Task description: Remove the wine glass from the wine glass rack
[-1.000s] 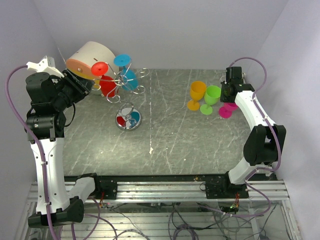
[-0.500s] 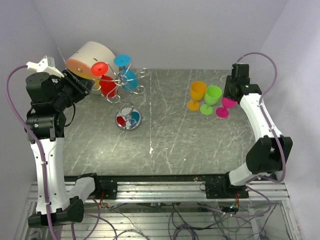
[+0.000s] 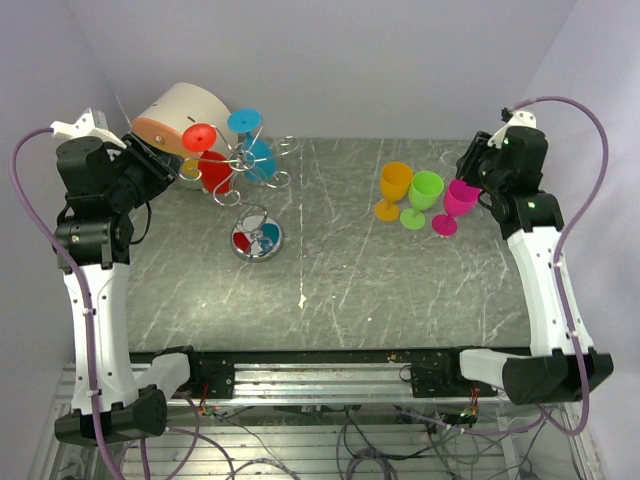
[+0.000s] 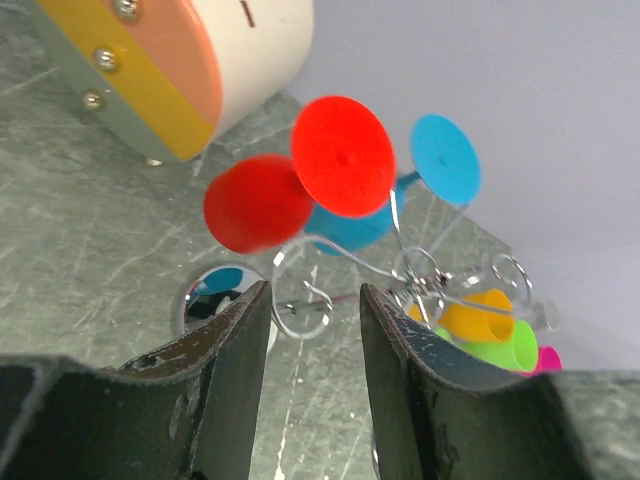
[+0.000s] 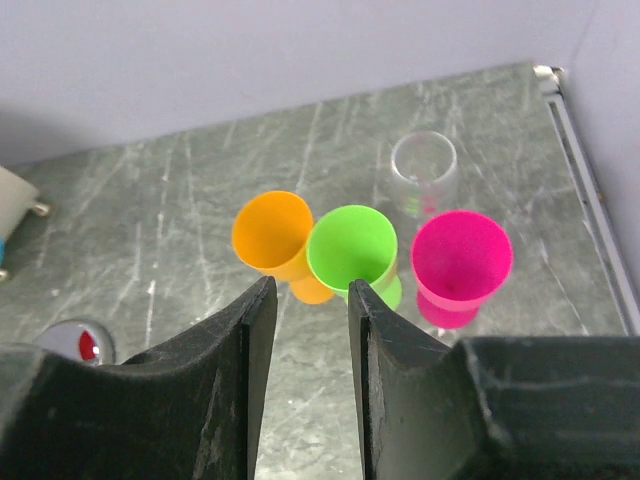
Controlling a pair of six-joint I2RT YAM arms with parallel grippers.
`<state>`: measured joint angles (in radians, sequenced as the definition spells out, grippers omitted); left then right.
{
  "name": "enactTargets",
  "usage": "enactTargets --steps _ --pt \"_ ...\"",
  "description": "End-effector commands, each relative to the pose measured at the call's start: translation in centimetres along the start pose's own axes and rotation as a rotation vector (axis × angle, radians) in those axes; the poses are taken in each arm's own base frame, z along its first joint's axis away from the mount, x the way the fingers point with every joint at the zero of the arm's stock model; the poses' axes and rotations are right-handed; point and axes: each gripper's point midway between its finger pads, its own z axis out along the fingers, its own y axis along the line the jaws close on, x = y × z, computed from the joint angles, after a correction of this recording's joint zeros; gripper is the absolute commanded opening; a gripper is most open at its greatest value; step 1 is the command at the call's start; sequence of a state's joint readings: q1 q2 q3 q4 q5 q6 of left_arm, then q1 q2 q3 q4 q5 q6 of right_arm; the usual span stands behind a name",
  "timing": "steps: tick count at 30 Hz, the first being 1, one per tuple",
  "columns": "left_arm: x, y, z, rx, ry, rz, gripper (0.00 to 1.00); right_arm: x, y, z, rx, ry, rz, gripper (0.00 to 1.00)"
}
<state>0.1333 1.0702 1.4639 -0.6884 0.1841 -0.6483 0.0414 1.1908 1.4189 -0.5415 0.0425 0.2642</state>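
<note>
The wine glass rack (image 3: 257, 238) stands left of centre, with a chrome base and curled wire arms (image 4: 420, 275). A red wine glass (image 3: 212, 170) and a blue wine glass (image 3: 260, 158) hang upside down from it, feet up. In the left wrist view the red glass (image 4: 257, 203) and blue glass (image 4: 350, 225) lie just ahead of my left gripper (image 4: 313, 295), which is open and empty. That left gripper (image 3: 145, 168) hovers left of the rack. My right gripper (image 3: 476, 168) is open and empty, raised behind a pink glass (image 3: 455, 200).
A beige drum with an orange face (image 3: 180, 115) lies behind the rack. Orange (image 5: 272, 235), green (image 5: 352, 247) and pink (image 5: 461, 258) glasses stand upright in a row at the right. A small clear glass (image 5: 423, 170) stands behind them. A metal rail runs along the right edge.
My right gripper has opened wider and risen back from the pink glass, which now stands free beside the green one. The left arm has barely shifted.
</note>
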Motion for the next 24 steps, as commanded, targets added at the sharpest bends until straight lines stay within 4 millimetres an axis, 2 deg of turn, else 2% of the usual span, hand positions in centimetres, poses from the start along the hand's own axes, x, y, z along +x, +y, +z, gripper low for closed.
enactTargets --steps 1,4,7,12,17,24 --pt "-3.5 1.5 1.7 -0.108 -0.122 0.005 0.52 -0.7 2.2 -0.6 -0.112 -0.027 0.015 0.35" --pt "-4.0 3.0 3.8 -0.099 -0.095 -0.043 0.51 -0.7 2.6 -0.9 -0.137 -0.029 0.015 0.35" --pt "-4.3 3.6 5.6 0.023 -0.052 -0.132 0.5 -0.4 2.9 -1.0 -0.161 -0.03 0.017 0.35" --pt "-3.0 2.8 8.0 0.223 0.004 -0.229 0.48 -0.2 3.4 -1.1 -0.189 -0.025 0.018 0.35" --pt "-2.3 1.2 8.4 0.405 0.011 -0.299 0.47 0.1 3.6 -1.0 -0.205 -0.019 0.02 0.35" --pt "-2.7 0.7 8.0 0.435 -0.014 -0.299 0.47 0.4 3.9 -1.0 -0.222 -0.017 0.026 0.34"
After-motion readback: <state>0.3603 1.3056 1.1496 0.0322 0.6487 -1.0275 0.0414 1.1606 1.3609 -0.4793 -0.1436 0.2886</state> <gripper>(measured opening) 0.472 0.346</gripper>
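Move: The red glass hangs foot-up on the rack about 12 cm ahead of the left hand, 3 cm to its right and some 10 cm below. The blue glass hangs about 4 cm beyond the red one and 9 cm to the right of it; the rack's hub is roughly 8 cm ahead and 12 cm right of the left hand. The white drum lies some 20 cm ahead, 6 cm left, well below. From the right hand the red glass is about 55 cm left and 7 cm ahead. Heading in for the red glass without touching it yet, the empty left hand reaches forward about 9 cm and sinks, bowing out to the left before swinging back right towards the foot and stem. It rolls some 25 degrees, left side down, rises slightly at the end, fingers still open. The empty right hand eases about 3 cm left above the standing glasses, turning slightly counter-clockwise. ##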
